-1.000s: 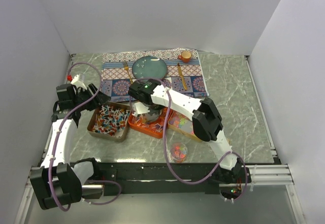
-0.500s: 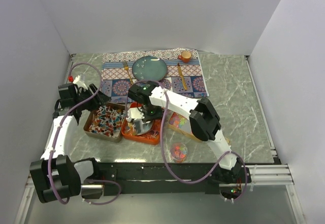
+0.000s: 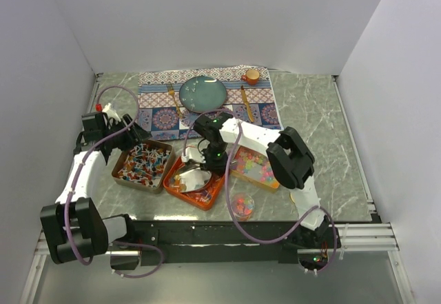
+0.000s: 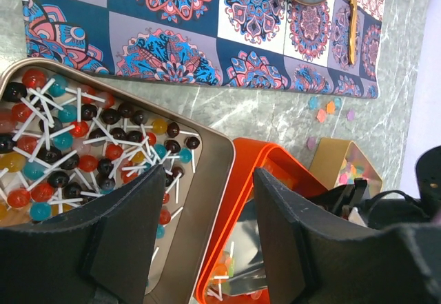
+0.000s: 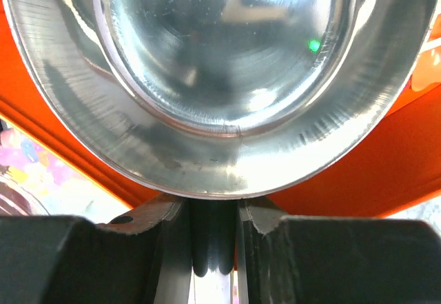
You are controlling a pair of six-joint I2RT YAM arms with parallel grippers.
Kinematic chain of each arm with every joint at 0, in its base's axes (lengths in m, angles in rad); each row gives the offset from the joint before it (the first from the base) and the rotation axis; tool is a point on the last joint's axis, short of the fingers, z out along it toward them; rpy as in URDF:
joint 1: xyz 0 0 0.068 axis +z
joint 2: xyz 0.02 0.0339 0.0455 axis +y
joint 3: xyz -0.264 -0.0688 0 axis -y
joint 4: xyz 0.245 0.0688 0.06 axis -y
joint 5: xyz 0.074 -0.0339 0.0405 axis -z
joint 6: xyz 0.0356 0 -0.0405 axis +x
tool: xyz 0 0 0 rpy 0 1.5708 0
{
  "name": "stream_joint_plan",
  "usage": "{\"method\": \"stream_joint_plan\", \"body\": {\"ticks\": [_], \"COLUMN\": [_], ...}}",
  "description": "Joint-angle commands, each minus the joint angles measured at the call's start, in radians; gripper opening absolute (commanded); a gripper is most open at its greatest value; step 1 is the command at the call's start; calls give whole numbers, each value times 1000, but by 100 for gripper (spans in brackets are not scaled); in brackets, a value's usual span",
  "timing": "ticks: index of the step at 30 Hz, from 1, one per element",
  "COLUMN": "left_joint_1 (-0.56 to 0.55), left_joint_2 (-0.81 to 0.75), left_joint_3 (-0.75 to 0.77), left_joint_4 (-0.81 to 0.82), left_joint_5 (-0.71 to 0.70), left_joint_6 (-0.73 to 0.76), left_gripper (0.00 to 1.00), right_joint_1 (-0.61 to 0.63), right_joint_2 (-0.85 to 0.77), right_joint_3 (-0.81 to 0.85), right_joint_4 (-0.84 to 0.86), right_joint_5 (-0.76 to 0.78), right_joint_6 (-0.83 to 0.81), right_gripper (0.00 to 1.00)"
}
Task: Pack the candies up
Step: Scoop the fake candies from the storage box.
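The candies lie in three trays. Lollipops point(image 3: 142, 164) point(image 4: 69, 138) fill the metal tray point(image 3: 122, 179), a few pieces point(image 4: 227, 266) sit in the orange tray point(image 3: 215, 198), and pastel bits point(image 3: 256, 166) fill the gold tray. My right gripper point(image 3: 207, 158) point(image 5: 213, 211) is shut on the handle of the silver scoop point(image 3: 193, 178), whose empty bowl point(image 5: 220, 76) hangs over the orange tray. My left gripper point(image 3: 134, 138) point(image 4: 210, 249) is open above the metal tray's back rim point(image 4: 207, 200), holding nothing.
A small clear cup point(image 3: 242, 205) holding coloured candies stands near the front edge. A patterned mat point(image 3: 158, 118) at the back carries a teal plate point(image 3: 203, 92), cutlery and an orange cup point(image 3: 252, 76). A few pastel bits point(image 4: 324, 111) lie loose on the marble.
The right arm has carried the scoop toward the front, lower over the orange tray. That tray has turned and slid nearer. The left gripper has moved slightly lower.
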Motion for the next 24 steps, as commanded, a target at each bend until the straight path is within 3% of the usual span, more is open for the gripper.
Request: {"method": "stream_joint_plan", "body": {"ticks": [1, 9, 24], "left_joint_1": [-2, -2, -2], "left_joint_2": [1, 69, 139], "left_joint_3": [49, 89, 138], "left_joint_4": [11, 20, 6], "left_joint_5": [-2, 4, 1], "left_joint_6": [18, 12, 32], "left_gripper": [60, 59, 59], "right_joint_1": [-17, -60, -112], "right_joint_2": [-71, -196, -345], "right_joint_3": [-90, -159, -285], "right_joint_4": [130, 275, 316], "right_joint_5": [-117, -212, -213], "right_joint_6": [-35, 53, 79], "right_gripper": [0, 0, 0]}}
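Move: The right hand grips the scoop's handle, its bowl in the orange candy box. The box's middle lies about 5 cm back and 5 cm to the left of this hand, some 7 cm below. The lollipop tray is about 21 cm to the left, level; the star-candy box 13 cm to the right and 1 cm back; the clear jar 13 cm back and 9 cm to the right. From the left hand, the orange box is roughly 14 cm back and 18 cm to the right. Keeping its pinch on the scoop's handle, with the bowl low in the orange box, the right hand first rolls its left side up while easing a little left, then lifts the scoop straight up by about 5 cm with slight forward drift. The roll comes to nearly 20 degrees. The empty left hand shifts about 2.5 cm forward, fingers staying open. ##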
